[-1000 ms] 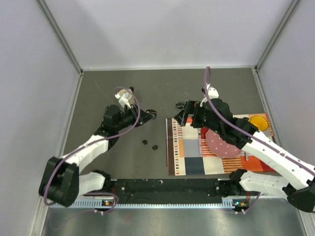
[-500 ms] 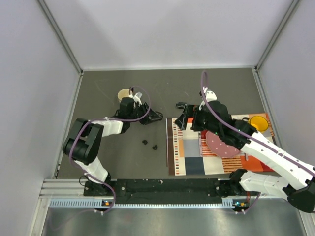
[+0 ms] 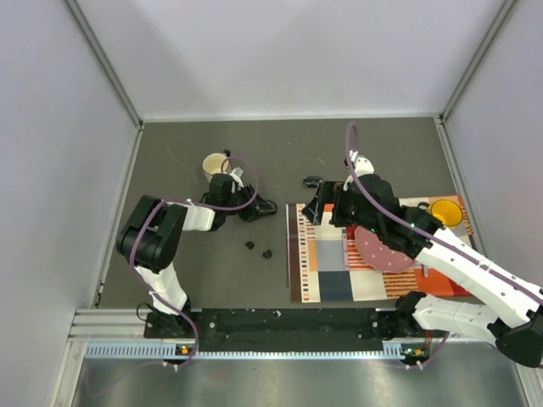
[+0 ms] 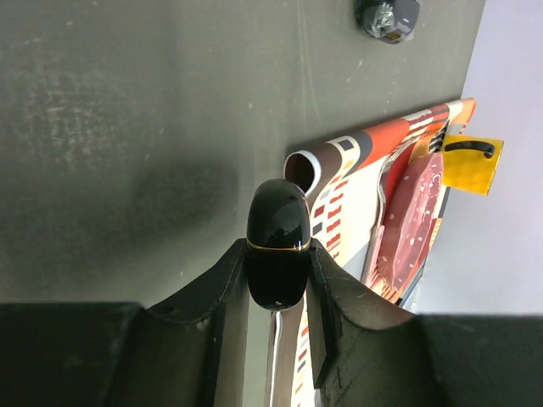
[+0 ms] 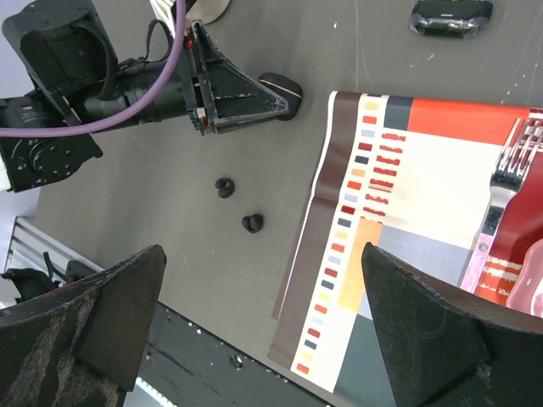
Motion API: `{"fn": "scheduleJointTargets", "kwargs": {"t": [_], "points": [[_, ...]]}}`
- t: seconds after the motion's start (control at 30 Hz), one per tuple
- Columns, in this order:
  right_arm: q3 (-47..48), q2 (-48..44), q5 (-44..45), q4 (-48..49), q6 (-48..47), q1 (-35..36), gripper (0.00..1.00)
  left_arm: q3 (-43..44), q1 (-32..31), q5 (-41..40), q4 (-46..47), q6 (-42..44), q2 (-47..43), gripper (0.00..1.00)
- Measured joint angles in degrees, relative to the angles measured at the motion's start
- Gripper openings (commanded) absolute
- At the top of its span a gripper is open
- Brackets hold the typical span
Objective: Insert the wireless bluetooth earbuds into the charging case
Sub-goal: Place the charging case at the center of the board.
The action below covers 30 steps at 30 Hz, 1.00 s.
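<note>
Two tiny black earbuds (image 3: 250, 246) (image 3: 266, 253) lie loose on the dark table; they also show in the right wrist view (image 5: 225, 187) (image 5: 252, 223). My left gripper (image 3: 257, 206) lies low and level, shut on a glossy black oval charging case (image 4: 277, 246) with a gold seam, lid closed; the case also shows in the right wrist view (image 5: 280, 86). A second black case (image 3: 312, 181) (image 5: 450, 13) (image 4: 387, 17) rests farther right. My right gripper (image 3: 316, 198) (image 5: 263, 339) hangs open and empty above the placemat's left edge, right of the earbuds.
A cream mug (image 3: 214, 163) stands just behind the left gripper. A striped placemat (image 3: 327, 254) on the right carries a red plate (image 3: 382, 250), a fork (image 5: 501, 182) and a yellow cup (image 3: 445, 210). Grey walls enclose the table.
The left arm has swung its elbow back and right and turned the wrist level, with its gripper staying by the case near the mug. The right arm has barely moved.
</note>
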Motion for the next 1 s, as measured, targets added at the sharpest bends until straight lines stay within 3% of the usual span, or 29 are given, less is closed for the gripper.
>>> {"fn": "scheduleJointTargets", "kwargs": {"t": [0.1, 0.27, 0.3, 0.33, 1.0], "points": [[0.0, 0.0, 0.0, 0.0, -0.1, 0.0, 0.99, -0.6, 0.1, 0.0, 1.2, -0.5, 1.2, 0.24], [0.0, 0.0, 0.0, -0.1, -0.4, -0.3, 0.99, -1.1, 0.3, -0.2, 2.5, -0.5, 1.7, 0.34], [0.0, 0.0, 0.0, 0.0, -0.4, -0.3, 0.99, -1.1, 0.4, -0.3, 2.3, -0.2, 1.7, 0.46], [0.0, 0.0, 0.0, 0.0, -0.4, -0.3, 0.99, -1.1, 0.4, -0.5, 2.1, 0.1, 1.7, 0.49], [0.0, 0.0, 0.0, -0.1, -0.4, -0.6, 0.99, 2.2, 0.9, -5.9, -10.1, 7.8, -2.1, 0.61]]}}
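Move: The left hand still holds the charging case just above its spot on the board, which is about 3 cm below and 1 cm to the right. From that hand, the two earbuds lie about 10 cm back and 4 cm left, and 12 cm back and 1 cm right. The black box is some 8 cm ahead and 13 cm right. The spot is about 12 cm ahead, 16 cm left and 22 cm below the right hand. The left hand lowers the charging case about 1 cm, opens to release it, then eases about 2 cm left. ##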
